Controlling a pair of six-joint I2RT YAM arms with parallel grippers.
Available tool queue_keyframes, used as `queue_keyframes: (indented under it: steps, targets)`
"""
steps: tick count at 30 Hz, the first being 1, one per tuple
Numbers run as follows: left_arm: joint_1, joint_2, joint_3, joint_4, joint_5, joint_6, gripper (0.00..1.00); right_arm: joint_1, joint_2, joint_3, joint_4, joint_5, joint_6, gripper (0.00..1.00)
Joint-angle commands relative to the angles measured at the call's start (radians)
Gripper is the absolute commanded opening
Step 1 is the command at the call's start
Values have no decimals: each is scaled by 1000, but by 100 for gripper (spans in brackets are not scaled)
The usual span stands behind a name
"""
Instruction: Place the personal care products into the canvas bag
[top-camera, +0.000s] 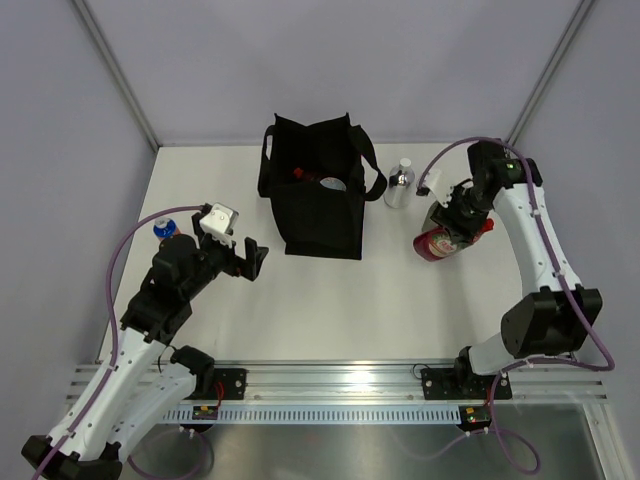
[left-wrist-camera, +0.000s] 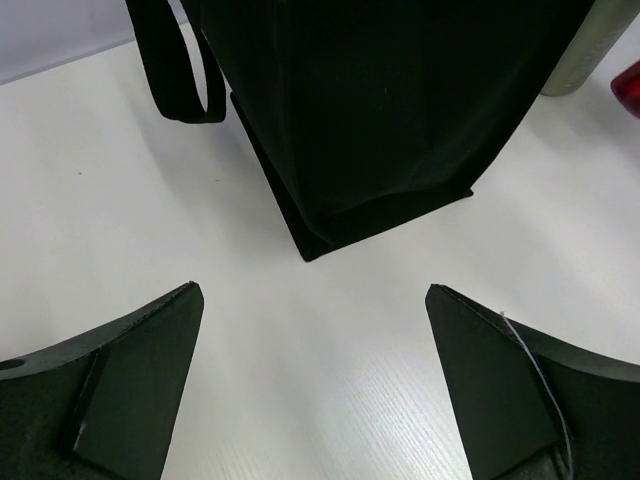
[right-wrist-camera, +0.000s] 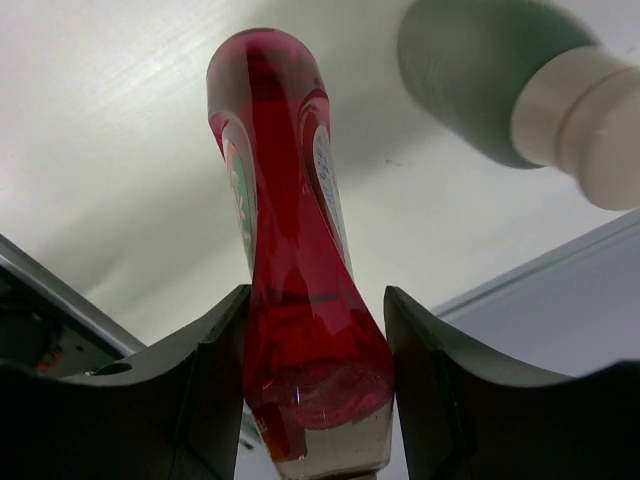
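Note:
The canvas bag (top-camera: 315, 205) stands upright and open at the table's middle back; something red (top-camera: 297, 175) shows inside it. In the left wrist view the canvas bag (left-wrist-camera: 380, 110) fills the top, and my left gripper (left-wrist-camera: 315, 380) is open over bare table just in front of it. In the top view the left gripper (top-camera: 252, 258) sits left of the bag. My right gripper (right-wrist-camera: 318, 350) is shut on a dark red bottle (right-wrist-camera: 290, 230) near its cap end. The dark red bottle (top-camera: 436, 243) is held tilted right of the bag in the right gripper (top-camera: 455, 225). A grey-green bottle (top-camera: 400, 184) stands nearby.
The grey-green bottle (right-wrist-camera: 480, 70) with its beige cap is close beside the held bottle. A small thing with a blue top (top-camera: 163, 228) sits by the left arm near the table's left edge. Grey walls close the table at the back and sides.

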Motion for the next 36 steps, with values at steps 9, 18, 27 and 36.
queue_keyframes:
  steps: [9,18,27,36]
  targets:
    - [1,-44,-9,76,68,0,99,174,-137,448,-60,-510,310,0]
    - [1,-63,-40,108,54,-32,99,361,162,1015,115,-495,542,0]
    - [1,-84,-54,82,21,-43,99,469,460,1134,460,-138,548,0]
    - [1,-80,-65,82,5,-36,99,568,529,972,477,57,289,0]
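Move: The bag's middle lies about 33 cm to the right hand's left, some 11 cm ahead and roughly level with it, with the open mouth higher up. The green pump bottle stands about 8 cm ahead and 3 cm left of this hand, the silver bottle some 14 cm ahead and 13 cm left, both a little below. From the left hand the bag is about 13 cm ahead, 17 cm right and slightly lower. Keep the right gripper shut on the red bottle and sweep it left about 29 cm towards the bag, climbing steeply some 27 cm at first; then reach forward over the mouth and sink about 15 cm. Swing the fingertips left and forward, ending roughly 40 degrees off the starting attitude, so the bottle's base leads. ##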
